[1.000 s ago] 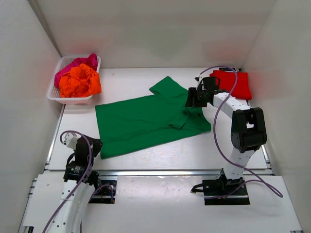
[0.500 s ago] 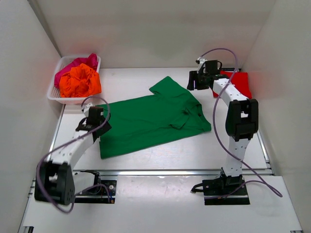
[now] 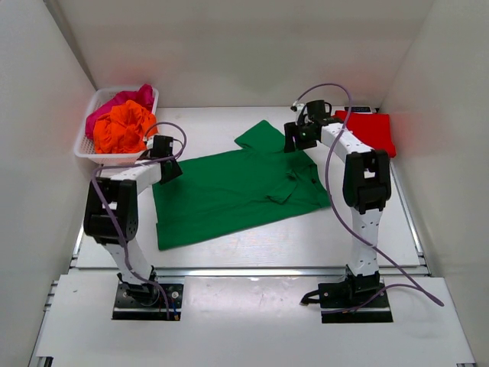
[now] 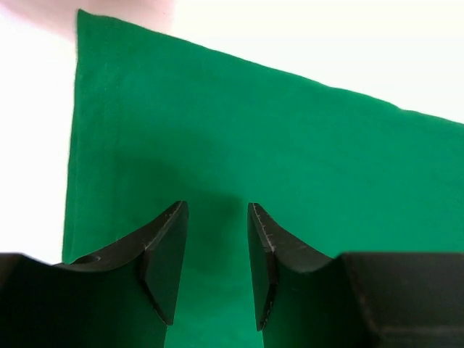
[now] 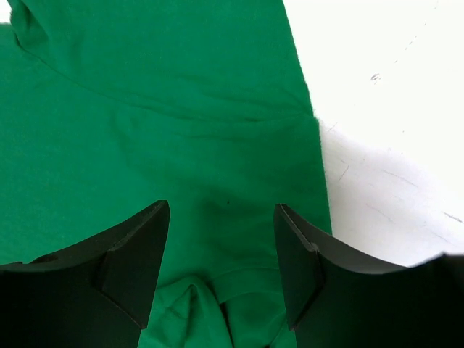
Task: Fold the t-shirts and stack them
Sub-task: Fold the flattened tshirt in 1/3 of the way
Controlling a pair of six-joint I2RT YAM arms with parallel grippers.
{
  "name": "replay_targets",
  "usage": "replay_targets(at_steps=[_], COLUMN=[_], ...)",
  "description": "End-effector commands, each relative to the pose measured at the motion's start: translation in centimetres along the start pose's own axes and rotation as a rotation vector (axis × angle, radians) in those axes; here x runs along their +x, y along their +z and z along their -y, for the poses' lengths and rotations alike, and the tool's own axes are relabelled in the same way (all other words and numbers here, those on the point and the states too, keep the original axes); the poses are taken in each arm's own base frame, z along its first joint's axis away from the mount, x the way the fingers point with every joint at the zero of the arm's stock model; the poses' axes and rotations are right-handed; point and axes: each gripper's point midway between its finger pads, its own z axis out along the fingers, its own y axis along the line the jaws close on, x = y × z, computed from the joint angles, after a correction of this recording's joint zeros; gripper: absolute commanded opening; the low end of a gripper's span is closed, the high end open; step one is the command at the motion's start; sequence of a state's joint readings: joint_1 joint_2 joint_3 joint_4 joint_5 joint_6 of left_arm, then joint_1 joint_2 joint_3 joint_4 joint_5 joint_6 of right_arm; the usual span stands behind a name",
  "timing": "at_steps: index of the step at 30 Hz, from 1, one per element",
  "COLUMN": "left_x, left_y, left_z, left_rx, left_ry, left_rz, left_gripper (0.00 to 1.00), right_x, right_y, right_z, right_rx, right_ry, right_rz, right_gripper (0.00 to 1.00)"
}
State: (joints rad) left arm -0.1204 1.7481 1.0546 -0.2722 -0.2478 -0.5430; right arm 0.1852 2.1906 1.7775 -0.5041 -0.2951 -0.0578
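A green t-shirt (image 3: pixel 237 187) lies spread flat on the white table, collar to the right. My left gripper (image 3: pixel 170 170) is open just above its far-left hem corner; green cloth (image 4: pixel 290 145) fills the left wrist view below the open fingers (image 4: pixel 163 254). My right gripper (image 3: pixel 294 142) is open above the shirt's far sleeve and shoulder; its view shows the green cloth (image 5: pixel 159 109) and folded collar (image 5: pixel 217 297) between the spread jaws. A folded red t-shirt (image 3: pixel 370 130) lies at the far right. Crumpled orange (image 3: pixel 124 127) and pink (image 3: pixel 114 101) shirts fill a basket.
The white basket (image 3: pixel 82 149) stands at the far left corner, close to my left gripper. White walls enclose the table on three sides. Bare table (image 5: pixel 391 109) shows right of the shirt's sleeve edge.
My left arm has swung out from its base up to the shirt's far-left corner. My right gripper has moved from the collar area back and left to the far sleeve.
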Motion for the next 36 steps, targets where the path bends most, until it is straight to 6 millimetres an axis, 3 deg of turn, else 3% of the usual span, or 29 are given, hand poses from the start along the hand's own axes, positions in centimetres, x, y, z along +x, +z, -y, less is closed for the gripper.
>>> replay_targets(at_steps=[1,5,10,14,21,22,30,34,35,36], left_x=[-0.9,0.1,-0.7,-0.6,-2.3,-3.0,-1.9,-0.7,-2.1,-1.8], left_y=[1.2,2.6,4.5,5.9,7.2,7.2,7.0,5.6,4.3,3.0], left_z=[0.6,0.5,2.0,3.1,5.1,5.1,5.6,5.4,6.3,6.1], left_rx=[-0.004,-0.024,-0.009,0.002,0.036,0.034,0.073,0.102,0.142,0.155], left_ry=[0.024,0.032,0.029,0.057,0.086,0.082,0.081,0.106,0.105,0.122], left_rz=[-0.019,-0.103,-0.149,-0.213,-0.236,-0.223,-0.242,-0.263,-0.207,-0.189], left_gripper=[0.49,0.49,0.51,0.5,0.5,0.5,0.5,0.5,0.5,0.5], right_x=[0.1,1.1,2.4,4.1,6.2,6.3,6.6,6.1,5.6,5.0], right_y=[0.4,1.0,1.4,1.0,-0.3,-0.6,-2.1,-2.4,-3.1,-3.4], right_z=[-0.4,0.7,1.9,3.5,5.3,5.0,6.1,5.9,5.9,5.6], right_rx=[-0.006,-0.009,0.022,0.043,0.141,0.152,0.228,0.223,0.229,0.23], right_ry=[-0.034,0.033,0.094,0.223,0.333,0.338,0.379,0.316,0.307,0.295], right_rz=[-0.008,-0.046,-0.092,-0.123,-0.133,-0.133,-0.162,-0.113,-0.091,-0.068], right_gripper=[0.57,0.57,0.57,0.57,0.56,0.56,0.54,0.55,0.54,0.54])
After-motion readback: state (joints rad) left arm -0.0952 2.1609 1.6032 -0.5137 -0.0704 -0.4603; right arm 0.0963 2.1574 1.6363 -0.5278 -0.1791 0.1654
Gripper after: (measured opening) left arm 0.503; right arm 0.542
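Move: The flattened green t-shirt lies under both grippers. The cloth to press is about 2 cm below and 1 cm ahead of the left fingertips, with its far left corner some 6 cm ahead and 7 cm left, and its near left corner about 27 cm back and 5 cm left. From the right fingertips, the cloth to press is about 4 cm below and 1 cm back; the far sleeve's tip is roughly 11 cm ahead and 12 cm left, the shirt's crease 15 cm back and 4 cm left. Set both half-open grippers down on the t-shirt and drag the cloth without pinching it: lower the left some 2 cm, then slide it about 7 cm forward and slightly right, easing back a little at the end. Bring the right down, then slide it right towards the folded red shirt and a bit back, turning it some 20 degrees clockwise. ##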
